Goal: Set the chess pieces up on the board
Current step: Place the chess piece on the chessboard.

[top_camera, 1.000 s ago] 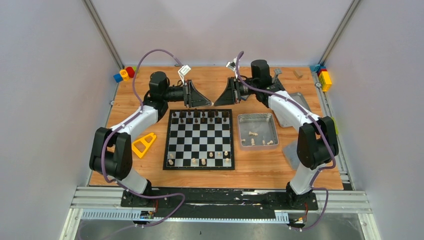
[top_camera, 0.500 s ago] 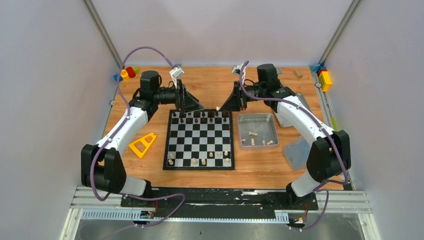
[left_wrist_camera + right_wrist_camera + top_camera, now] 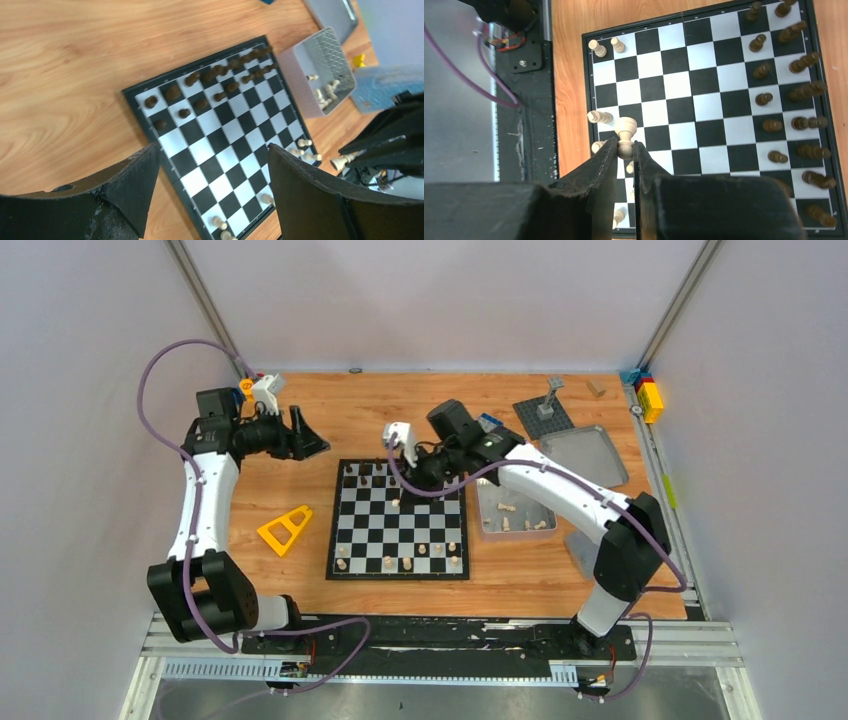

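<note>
The board [image 3: 400, 525] lies mid-table, with dark chess pieces [image 3: 400, 474] along its far rows and cream chess pieces [image 3: 400, 562] along its near row. My right gripper [image 3: 405, 495] hangs over the board's far half, shut on a cream piece [image 3: 626, 127] that sticks out past its fingertips; in the right wrist view this gripper [image 3: 625, 146] sits above the board [image 3: 704, 107]. My left gripper [image 3: 308, 443] is open and empty, off the board's far-left corner. The left wrist view shows its jaws [image 3: 214, 150] spread wide with the board [image 3: 227, 135] far below.
A silver tin [image 3: 515, 502] with loose cream pieces stands right of the board. A yellow triangle [image 3: 285, 528] lies left of it. A grey studded plate [image 3: 545, 415], a grey lid [image 3: 588, 454] and coloured bricks [image 3: 648, 395] are at the back right.
The two grippers met above the board's far edge. My left gripper opened and swung back to the left. My right gripper moved over the board with the cream piece.
</note>
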Controlling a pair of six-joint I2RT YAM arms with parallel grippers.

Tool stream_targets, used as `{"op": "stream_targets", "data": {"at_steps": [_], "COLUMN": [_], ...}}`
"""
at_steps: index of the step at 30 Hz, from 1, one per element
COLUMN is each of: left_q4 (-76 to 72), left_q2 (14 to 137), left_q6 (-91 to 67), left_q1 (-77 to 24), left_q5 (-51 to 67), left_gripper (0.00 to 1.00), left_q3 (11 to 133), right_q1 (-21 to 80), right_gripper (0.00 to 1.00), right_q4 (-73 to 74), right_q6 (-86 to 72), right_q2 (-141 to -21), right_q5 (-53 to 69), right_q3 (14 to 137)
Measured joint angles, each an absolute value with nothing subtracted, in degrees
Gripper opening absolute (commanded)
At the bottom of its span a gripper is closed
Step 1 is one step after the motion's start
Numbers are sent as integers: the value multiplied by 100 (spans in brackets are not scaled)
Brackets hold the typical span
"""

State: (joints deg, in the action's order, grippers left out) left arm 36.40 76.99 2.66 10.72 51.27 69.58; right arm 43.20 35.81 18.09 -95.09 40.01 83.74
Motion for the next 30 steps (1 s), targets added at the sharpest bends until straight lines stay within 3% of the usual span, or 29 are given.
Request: {"op": "stream_targets", "data": {"at_steps": [14,30], "left_q4": [4560,4560], "left_q2": [7271,7269], "left_q6": [650,655], "left_q1": [2040,2040], "left_q5": [4580,4648], "left_gripper": [89,90], "left_q3": [7028,7028], "right_q1": [5704,5811], "right_gripper": [0,0], "right_q4": [5297,5887], "right_q6": [2825,3081], "right_q2": [-11465,-11802], "right_q5": [1704,1157], "right_q3": [9835,9981]}}
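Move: The right hand holds a light pawn; the empty square in front of the light king lies about 5 cm back, 1 cm right and some 17 cm below. The king stands about 3 cm nearer the base than that square, the queen 3 cm to the king's left, and the nearest light pawn 3 cm to the square's right. From the left hand the square is about 16 cm back, 17 cm right and 21 cm below. Still pinching the pawn by its head, the right hand sinks about 12.5 cm towards the near rows in front of king and queen, drawing back some 2 cm. It swings left about 3 cm early on, then returns right; the fingers tip nearly 40 degrees to point steeply down, and it slows to a stop. The empty left hand moves off left about 6 cm and slightly back, fingers staying open. ##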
